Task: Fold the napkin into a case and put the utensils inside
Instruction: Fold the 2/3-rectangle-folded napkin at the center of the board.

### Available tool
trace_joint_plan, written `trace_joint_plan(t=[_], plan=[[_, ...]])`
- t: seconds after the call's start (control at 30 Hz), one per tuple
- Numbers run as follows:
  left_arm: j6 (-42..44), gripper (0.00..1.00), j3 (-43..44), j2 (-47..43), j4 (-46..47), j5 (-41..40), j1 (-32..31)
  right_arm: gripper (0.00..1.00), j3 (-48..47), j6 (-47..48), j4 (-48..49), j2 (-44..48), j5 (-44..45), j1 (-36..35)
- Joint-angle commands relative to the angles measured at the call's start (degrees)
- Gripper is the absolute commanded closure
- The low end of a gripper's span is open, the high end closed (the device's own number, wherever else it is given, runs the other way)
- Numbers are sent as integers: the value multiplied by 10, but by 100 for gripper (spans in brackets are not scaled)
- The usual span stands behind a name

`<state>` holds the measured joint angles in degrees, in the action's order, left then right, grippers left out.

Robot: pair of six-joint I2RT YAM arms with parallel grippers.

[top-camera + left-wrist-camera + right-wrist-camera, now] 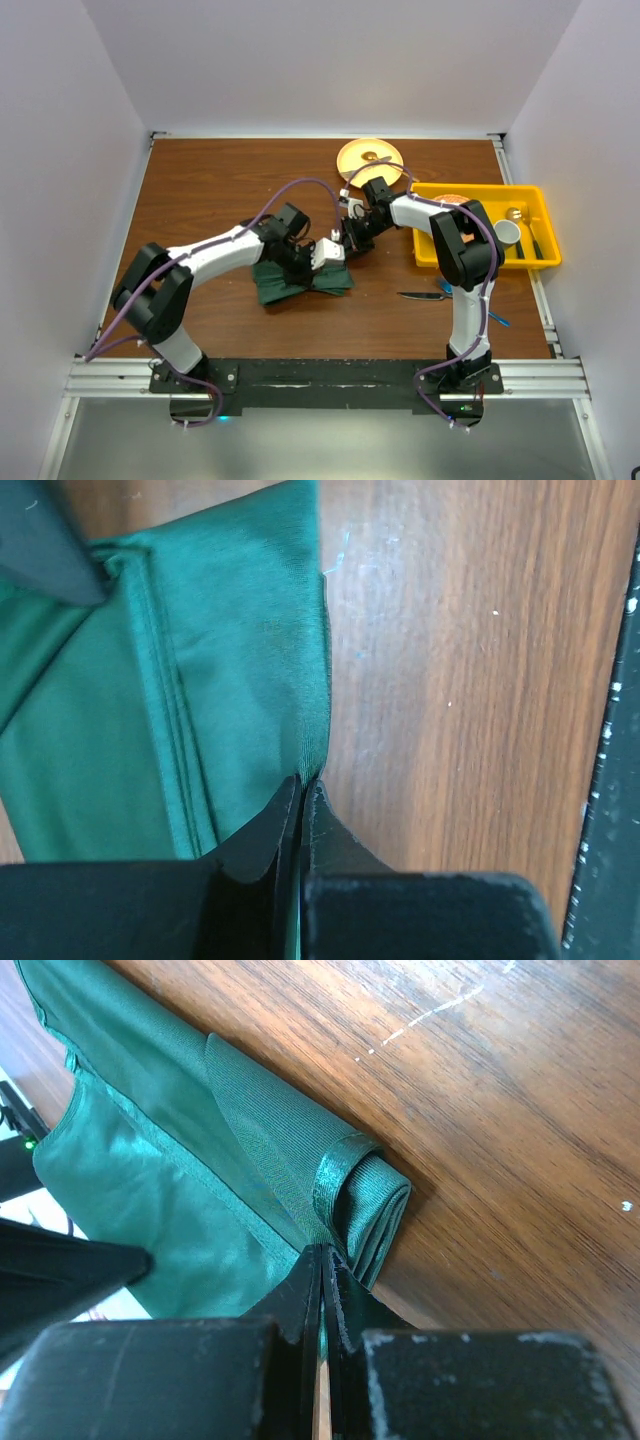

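Observation:
The dark green napkin (292, 284) lies partly folded and bunched on the wooden table (220, 190), in front of the left arm. My left gripper (322, 256) is at the middle of the napkin's front edge. In the left wrist view it (303, 782) is shut on a hemmed edge of the napkin (220, 670). My right gripper (352, 240) comes in from the right. In the right wrist view it (325, 1252) is shut on a layer at the folded end of the napkin (170, 1170). The knife (424, 295) lies right of the cloth. The blue fork (497, 319) shows beside the right arm, partly hidden by it.
A yellow plate (370, 156) sits at the back centre. A yellow bin (535, 205) at the right holds a cup (507, 234) and metal cutlery. White walls close in the table on three sides.

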<state>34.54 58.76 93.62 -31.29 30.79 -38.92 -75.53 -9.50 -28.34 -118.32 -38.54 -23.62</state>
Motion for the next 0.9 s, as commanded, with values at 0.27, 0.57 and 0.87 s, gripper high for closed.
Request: trace_joint_plan(t=[0.27,0.57,0.87], plan=[[-29,100,189,173,-119,199,142,100,9,60,-17,-33,146,3],[-47,100,236,257,-137,231,182,100,-2,62,-25,-40,141,3],[-80,100,228,320,-127,224,217,100,-16,69,-40,-31,126,3]])
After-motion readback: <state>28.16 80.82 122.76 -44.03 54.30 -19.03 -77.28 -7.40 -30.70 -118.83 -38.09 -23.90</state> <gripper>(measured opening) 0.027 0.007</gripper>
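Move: Still pinching the napkin's lifted near edge, the left hand has the far folded edge it is heading for about 10 cm ahead, level sideways and some 4 cm lower. The right gripper sits about 10 cm to its right and 9 cm farther out, with that edge's middle about 10 cm to its left and 1 cm ahead. From the left hand, the knife lies roughly 30 cm right and level, and the plate 27 cm ahead and 15 cm right. Carrying the pinched near edge forward over the napkin towards its far fold, the left hand travels about 8 cm nearly level, then sinks some 3 cm while easing slightly left. The wrist tilts roughly 30 degrees, fingertips swinging back towards the base, and turns somewhat counter-clockwise; the fingers stay shut. The right hand stays put, its closed fingers holding the napkin's right end. ##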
